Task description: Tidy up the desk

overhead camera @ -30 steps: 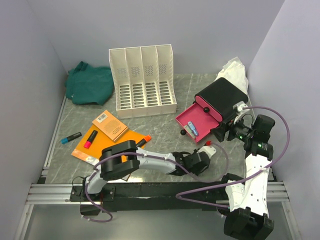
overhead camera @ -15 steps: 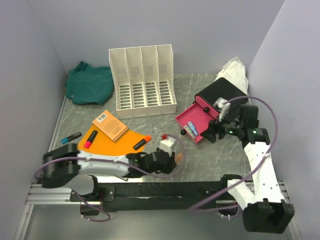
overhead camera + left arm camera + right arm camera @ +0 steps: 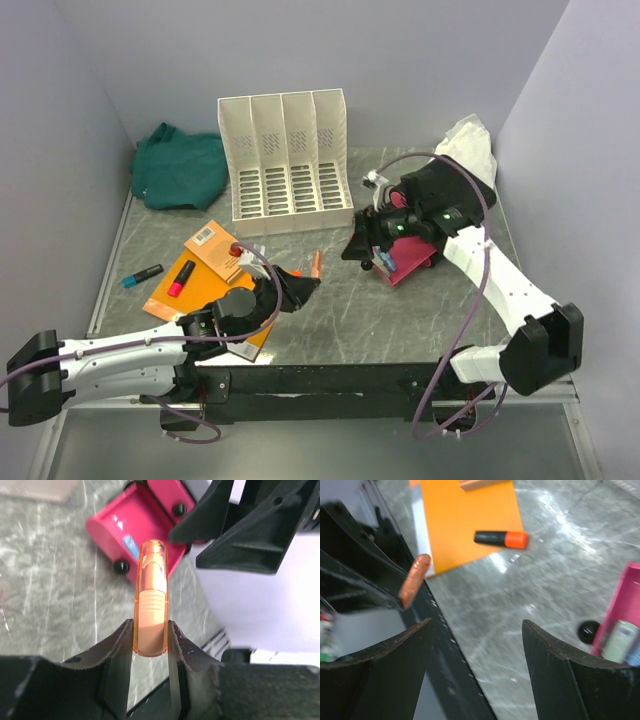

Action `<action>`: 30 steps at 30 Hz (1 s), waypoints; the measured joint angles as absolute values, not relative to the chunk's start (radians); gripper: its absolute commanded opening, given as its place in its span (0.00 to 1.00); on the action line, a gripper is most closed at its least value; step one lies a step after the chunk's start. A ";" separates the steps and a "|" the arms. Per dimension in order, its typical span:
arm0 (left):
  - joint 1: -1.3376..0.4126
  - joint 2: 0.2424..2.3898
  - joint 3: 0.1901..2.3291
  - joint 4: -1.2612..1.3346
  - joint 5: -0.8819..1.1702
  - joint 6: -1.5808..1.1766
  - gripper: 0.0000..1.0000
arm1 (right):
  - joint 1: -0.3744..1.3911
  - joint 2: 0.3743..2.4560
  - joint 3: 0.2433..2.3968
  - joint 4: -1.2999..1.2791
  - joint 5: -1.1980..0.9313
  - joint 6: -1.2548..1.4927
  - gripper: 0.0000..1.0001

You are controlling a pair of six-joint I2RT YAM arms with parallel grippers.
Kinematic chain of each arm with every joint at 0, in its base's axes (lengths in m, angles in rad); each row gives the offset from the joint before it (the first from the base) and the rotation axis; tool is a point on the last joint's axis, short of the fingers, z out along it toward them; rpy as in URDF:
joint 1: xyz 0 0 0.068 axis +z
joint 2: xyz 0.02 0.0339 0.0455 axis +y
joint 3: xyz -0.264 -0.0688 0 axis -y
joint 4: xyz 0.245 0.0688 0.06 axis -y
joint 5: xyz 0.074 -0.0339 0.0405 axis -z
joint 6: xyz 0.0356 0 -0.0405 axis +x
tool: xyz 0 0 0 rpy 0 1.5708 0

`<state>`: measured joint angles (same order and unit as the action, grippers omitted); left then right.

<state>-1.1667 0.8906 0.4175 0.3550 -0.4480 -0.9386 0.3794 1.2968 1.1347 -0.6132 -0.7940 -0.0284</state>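
The desk (image 3: 340,325) is dark grey-green stone with white veins. My left gripper (image 3: 304,281) is shut on an orange translucent highlighter (image 3: 316,264) and holds it above the desk near the middle. In the left wrist view (image 3: 150,641) the highlighter (image 3: 150,597) stands up between the fingers. My right gripper (image 3: 354,246) is open and empty, just left of the pink drawer (image 3: 405,262). The right wrist view (image 3: 477,625) looks down on the desk (image 3: 540,595) with the orange folder, the black-and-orange marker and a corner of the pink drawer, and also shows the held highlighter (image 3: 414,580).
A white file organizer (image 3: 285,160) stands at the back. A green cloth (image 3: 180,165) lies back left. An orange folder (image 3: 170,297), brown notebook (image 3: 220,250), pink marker (image 3: 181,277) and blue marker (image 3: 142,275) lie left. A black-and-orange marker (image 3: 500,538) lies on the folder. A black drawer box (image 3: 450,185) sits right.
My left gripper has swung left and further onto the desk, carrying the highlighter. My right gripper has moved left from the drawer's right side to its left front corner.
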 measured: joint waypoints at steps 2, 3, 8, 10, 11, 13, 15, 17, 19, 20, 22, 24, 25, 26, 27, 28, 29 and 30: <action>-1.153 0.883 0.415 0.373 -0.471 -0.960 0.01 | 0.420 1.335 1.173 -0.583 -0.780 0.067 0.80; -1.149 0.886 0.415 0.381 -0.482 -0.968 0.01 | 0.443 1.353 1.194 -0.569 -0.770 0.107 0.80; -1.144 0.936 0.418 0.392 -0.524 -1.010 0.01 | 0.514 1.402 1.231 -0.499 -0.737 0.267 0.80; -1.142 0.962 0.423 0.393 -0.537 -1.017 0.01 | 0.524 1.408 1.230 -0.491 -0.720 0.306 0.80; -1.142 0.976 0.427 0.393 -0.542 -1.019 0.01 | 0.528 1.411 1.230 -0.485 -0.712 0.326 0.78; -1.142 0.995 0.437 0.398 -0.550 -1.026 0.01 | 0.535 1.411 1.222 -0.464 -0.694 0.352 0.77; -1.142 1.013 0.451 0.406 -0.555 -1.034 0.01 | 0.540 1.413 1.213 -0.449 -0.678 0.375 0.75; -1.141 1.028 0.464 0.416 -0.556 -1.035 0.01 | 0.549 1.419 1.202 -0.436 -0.666 0.386 0.73; -1.140 1.044 0.479 0.423 -0.556 -1.035 0.01 | 0.566 1.436 1.200 -0.429 -0.657 0.396 0.67; -1.140 1.052 0.487 0.425 -0.555 -1.035 0.01 | 0.574 1.447 1.199 -0.424 -0.654 0.400 0.60; -1.140 1.060 0.498 0.431 -0.554 -1.035 0.01 | 0.585 1.470 1.199 -0.415 -0.655 0.403 0.50; -1.140 1.064 0.501 0.438 -0.554 -1.035 0.01 | 0.593 1.489 1.198 -0.411 -0.659 0.404 0.27; -1.140 1.065 0.502 0.439 -0.554 -1.035 0.07 | 0.595 1.493 1.196 -0.407 -0.663 0.402 0.19; -1.140 1.065 0.502 0.434 -0.550 -1.034 0.13 | 0.596 1.494 1.192 -0.400 -0.681 0.419 0.05; -1.140 1.071 0.502 0.435 -0.546 -1.034 0.19 | 0.601 1.493 1.190 -0.396 -0.688 0.418 0.01; -1.140 1.076 0.502 0.437 -0.543 -1.034 0.36 | 0.606 1.491 1.190 -0.391 -0.697 0.413 0.00; -1.140 1.076 0.502 0.434 -0.541 -1.034 0.47 | 0.607 1.490 1.184 -0.389 -0.694 0.408 0.00; -1.140 1.076 0.502 0.432 -0.539 -1.034 0.57 | 0.606 1.488 1.180 -0.388 -0.697 0.407 0.00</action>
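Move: The peach highlighter stands pinched in my left hand; its middle is roughly 10 cm left of my open right fingers, 4 cm back and 2 cm lower, and 2 cm ahead of and above my left hand point. My left hand has the right fingers about 6 cm ahead, 10 cm right and 3 cm higher. Well below the right hand, about 20 cm down, the pink drawer lies 8 cm ahead and 12 cm right, and the black-and-orange highlighter level ahead, 15 cm left. I bring my right hand about 9 cm left to the peach highlighter, rising a little and then sinking some 3 cm, rolling about 15 degrees so its forward side dips, and at the end close its fingers on the free end. My left hand carries the highlighter about 3 cm forward and slightly right to meet it, still pinching the other end. ##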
